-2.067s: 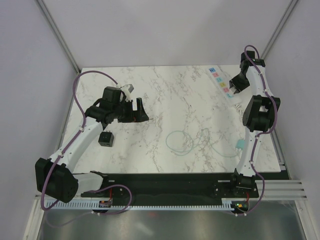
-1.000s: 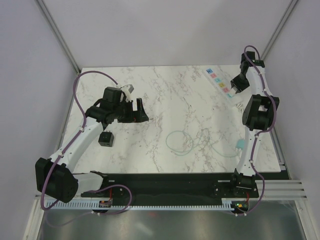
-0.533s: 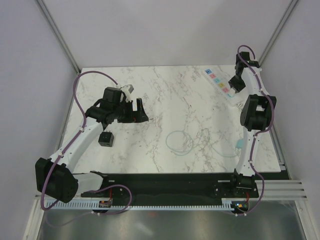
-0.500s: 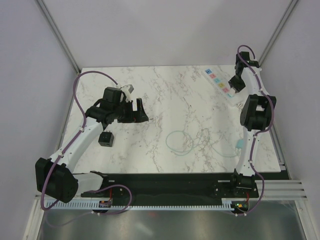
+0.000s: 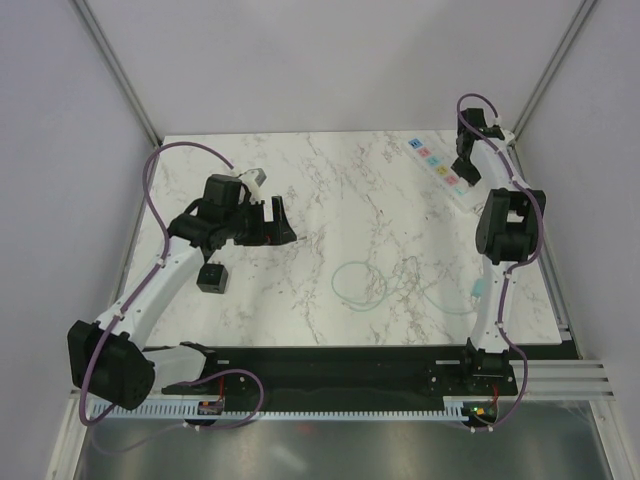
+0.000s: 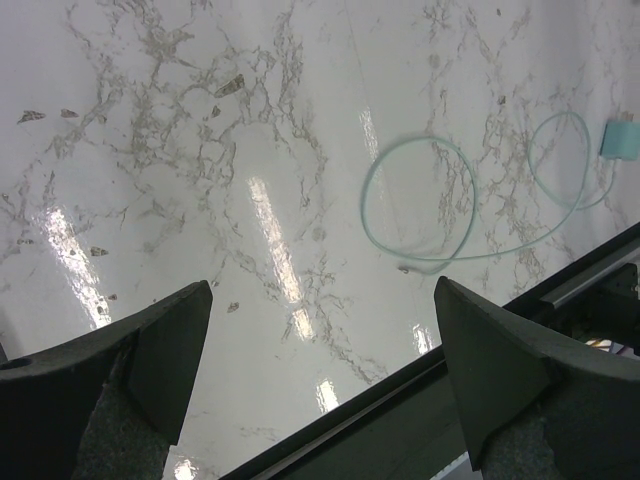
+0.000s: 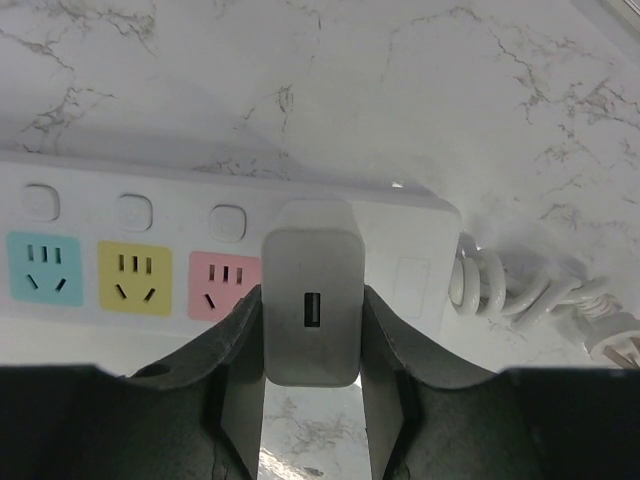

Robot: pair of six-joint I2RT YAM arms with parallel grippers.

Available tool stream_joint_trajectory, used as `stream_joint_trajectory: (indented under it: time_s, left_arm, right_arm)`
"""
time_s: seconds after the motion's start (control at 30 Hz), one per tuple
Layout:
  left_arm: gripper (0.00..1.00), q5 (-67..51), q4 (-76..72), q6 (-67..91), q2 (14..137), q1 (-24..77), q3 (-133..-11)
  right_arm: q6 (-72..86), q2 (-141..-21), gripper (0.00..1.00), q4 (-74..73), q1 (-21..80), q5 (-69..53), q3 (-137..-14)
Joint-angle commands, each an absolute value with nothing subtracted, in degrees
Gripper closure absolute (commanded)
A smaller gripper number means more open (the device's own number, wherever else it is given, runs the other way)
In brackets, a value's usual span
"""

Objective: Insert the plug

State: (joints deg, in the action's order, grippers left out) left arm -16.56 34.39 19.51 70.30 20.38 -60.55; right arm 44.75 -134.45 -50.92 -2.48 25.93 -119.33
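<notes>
The plug is a pale grey-white block with a USB port facing the right wrist camera. My right gripper is shut on its two sides. The plug's far end meets the face of the white power strip, just right of the pink socket; its prongs are hidden. From above, the right gripper hangs over the strip at the far right. My left gripper is open and holds nothing, hovering over the left half of the table; in its wrist view only bare marble lies between the fingers.
A small black cube-shaped block lies on the table under the left forearm. A thin pale-green cable coils at centre-right and ends in a teal connector. The strip's coiled white cord runs off to the right.
The right gripper has moved down toward the table, still holding the plug. The left arm has stayed put.
</notes>
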Motion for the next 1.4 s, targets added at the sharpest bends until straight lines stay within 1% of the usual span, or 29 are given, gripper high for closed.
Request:
stream_joint_trajectory:
  time_s: [0.0,0.17,0.37,0.57,0.8,1.07,1.3,1.37]
  left_arm:
    - [0.00,-16.1,34.0,17.8,68.6,20.6,-60.6]
    - [0.00,-16.5,34.0,17.8,68.3,20.5,-60.6]
    - [0.00,-16.1,33.9,17.8,67.7,20.6,-60.5]
    - [0.00,-15.6,33.8,17.8,67.2,20.5,-60.5]
    - [0.00,-14.9,33.5,17.8,65.5,20.5,-60.6]
    - [0.00,-17.2,32.8,17.9,65.0,20.5,-60.3]
    - [0.00,-16.8,32.4,18.7,64.1,20.5,-59.8]
    - [0.00,-17.1,32.1,18.9,64.2,20.6,-59.5]
  right_arm:
    - [44.2,-143.4,1.00,-51.1,-1.3,12.8,-104.7]
    - [43.8,-139.9,1.00,-47.6,-2.0,9.5,-99.5]
    - [42.6,-139.0,1.00,-48.2,-2.1,10.9,-98.1]
    - [42.1,-135.2,1.00,-49.1,-2.9,12.4,-94.6]
    - [40.0,-127.8,1.00,-50.1,-4.0,13.6,-88.1]
    - [39.0,-120.2,1.00,-50.4,-4.7,17.0,-78.6]
    - [38.0,-114.3,1.00,-50.6,-4.8,16.2,-74.9]
    - [37.4,-114.3,0.90,-50.7,-4.7,15.8,-75.8]
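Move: The right gripper already holds the plug on the power strip's cable-end outlet, which lies straight below the hand point by about 3 cm. The strip's middle is roughly 5 cm farther out and 6 cm to the left. The coiled cable is some 7 cm back and 6 cm to the right. The teal charger lies about 27 cm back and 3 cm left. From the left gripper that outlet is some 22 cm ahead, 60 cm to the right and 16 cm lower. Keep the right fingers shut on the plug and hold it on the strip's end outlet while you tilt the fingertips outward by just under 10 degrees. Then draw the hand back towards the base about 8 cm, almost level, dragging the strip along by the plug, with a slight counter-clockwise turn and about half of that tilt eased off. Let the open, empty left gripper rise about 2 cm. ##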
